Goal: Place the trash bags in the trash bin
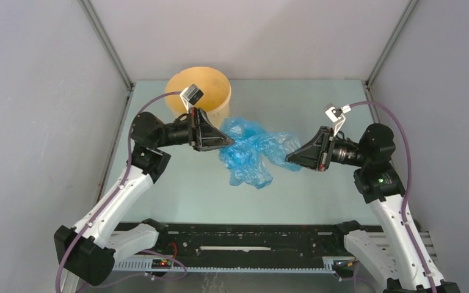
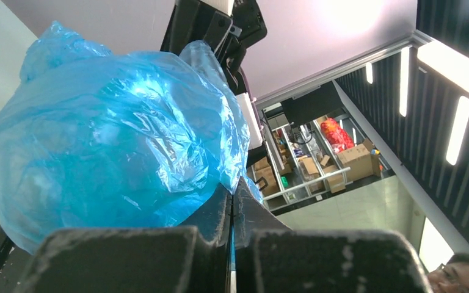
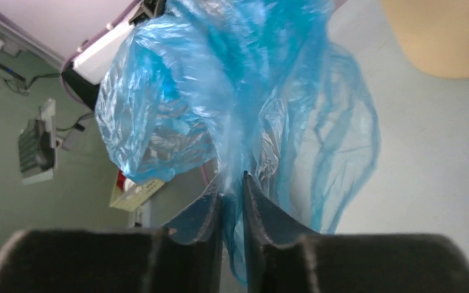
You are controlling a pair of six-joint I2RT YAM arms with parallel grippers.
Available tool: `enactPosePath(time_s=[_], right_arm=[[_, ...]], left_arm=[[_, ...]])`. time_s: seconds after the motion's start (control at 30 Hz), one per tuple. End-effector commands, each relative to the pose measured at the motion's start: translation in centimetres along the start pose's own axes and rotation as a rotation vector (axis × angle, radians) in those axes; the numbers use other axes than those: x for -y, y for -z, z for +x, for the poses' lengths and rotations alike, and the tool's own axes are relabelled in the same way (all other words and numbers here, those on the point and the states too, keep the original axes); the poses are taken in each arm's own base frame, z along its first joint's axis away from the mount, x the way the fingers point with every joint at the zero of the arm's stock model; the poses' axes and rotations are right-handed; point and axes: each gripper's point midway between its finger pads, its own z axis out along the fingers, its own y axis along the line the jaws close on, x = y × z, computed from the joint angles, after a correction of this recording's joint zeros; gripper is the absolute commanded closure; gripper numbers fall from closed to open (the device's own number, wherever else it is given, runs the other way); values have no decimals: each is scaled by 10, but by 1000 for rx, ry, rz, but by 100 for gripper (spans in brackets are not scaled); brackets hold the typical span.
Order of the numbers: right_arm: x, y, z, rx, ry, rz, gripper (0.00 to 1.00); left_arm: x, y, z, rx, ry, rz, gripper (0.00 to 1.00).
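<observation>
The light-blue, wrinkly trash bag [image 1: 253, 149] hangs bunched between my two grippers over the middle of the table. My left gripper [image 1: 231, 141] holds its left end, jaws pressed together on a fold of film. In the left wrist view the bag [image 2: 110, 140] balloons above the left gripper [image 2: 232, 192]. My right gripper [image 1: 288, 157] is at the bag's right end. In the right wrist view the right gripper [image 3: 232, 183] has its jaws nearly together with a strand of the bag [image 3: 220, 91] pinched between them. The tan trash bin [image 1: 198, 88] stands behind the left gripper, its side also in the right wrist view [image 3: 446, 36].
Grey enclosure walls [image 1: 36, 122] close in the table on the left, right and back. A black rail [image 1: 238, 244] with cabling runs along the near edge between the arm bases. Bare green tabletop [image 1: 189, 189] lies in front of the bag.
</observation>
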Motion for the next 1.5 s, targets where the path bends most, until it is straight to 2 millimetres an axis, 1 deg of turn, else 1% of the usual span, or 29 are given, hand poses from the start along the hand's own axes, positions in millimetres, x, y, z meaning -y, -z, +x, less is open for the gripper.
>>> enactPosePath(time_s=[0.0,0.03,0.07,0.1,0.13,0.17,0.2,0.23,0.3,0.37,0.4,0.47,0.53,0.57,0.63,0.7,0.77,0.8,0.87,0.97,1.03,1.1,1.2,1.27,1.37,1.47], right_arm=[[-13,-7,-2,-22,-30,-9,95],[-14,-6,-5,-18,-53,13,100],[-9,-4,-12,9,-85,80,100],[-1,0,-19,40,-137,175,100],[8,6,-26,69,-208,272,100],[12,14,-33,99,-304,365,100],[30,22,-27,97,-429,477,100],[35,27,-22,92,-562,542,100],[48,34,-1,31,-786,654,100],[49,38,16,-11,-931,719,100],[51,41,18,13,-971,754,100],[52,46,10,102,-969,780,100],[51,48,-2,182,-981,775,100],[52,46,-6,199,-999,762,100],[55,39,-12,199,-1053,726,100],[57,31,-17,190,-1088,684,100],[58,26,-24,186,-1094,642,100],[58,25,-27,185,-1091,626,100],[53,22,-32,168,-1064,584,100],[37,16,-33,90,-984,471,100],[24,14,-39,69,-903,401,100],[11,13,-47,72,-812,338,100],[-3,12,-52,62,-751,272,100],[-10,9,-54,45,-735,231,100],[-23,2,-59,28,-730,141,100],[-30,-4,-58,-5,-769,58,100]], left_arm=[[-7,0,-5,10,21,-21,97],[-22,1,-9,24,37,-80,82],[-40,5,-13,47,59,-184,63],[-63,14,-16,74,76,-313,43],[-87,28,-16,98,95,-466,25],[-110,44,-15,112,123,-621,15],[-129,62,-14,122,128,-774,12],[-140,78,-11,127,133,-897,9],[-149,99,-13,168,93,-1038,4],[-146,113,-19,247,53,-1104,3],[-143,115,-22,284,33,-1111,3],[-136,109,-23,326,-13,-1091,3],[-132,85,-15,305,-34,-1013,3],[-130,68,-12,286,-47,-949,3],[-130,36,5,212,-64,-858,3],[-135,12,25,136,-82,-819,1],[-150,-1,37,88,-67,-815,0],[-159,-4,42,76,-44,-820,0],[-172,-13,48,68,-12,-786,0],[-180,-27,49,79,21,-709,0],[-183,-32,50,80,37,-675,2],[-182,-34,49,84,31,-654,4],[-183,-23,48,115,12,-655,3],[-186,-11,47,145,22,-658,3],[-191,13,42,219,41,-677,3],[-198,38,39,273,46,-746,4]])
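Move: The blue trash bag is bunched between both hands. Its middle is about 5 cm to the right of the left hand, 3 cm nearer the base and some 7 cm below. From the right hand it is about 9 cm to the left, level fore and aft and roughly 3 cm down. The bin's middle stands some 26 cm ahead of the left hand, 10 cm to its left and about 25 cm lower. The bag changes hands: the right fingers finish closing on its right end while the left fingers, holding the other side, open wide and let go. The left hand swings forward, down and left, then back and right, ending about 20 cm lower, still open, fingers tipped down some 35 degrees. The right hand keeps its pinch, shifts forward and right while rolling and dipping, then comes back left and rises past its starting height. ##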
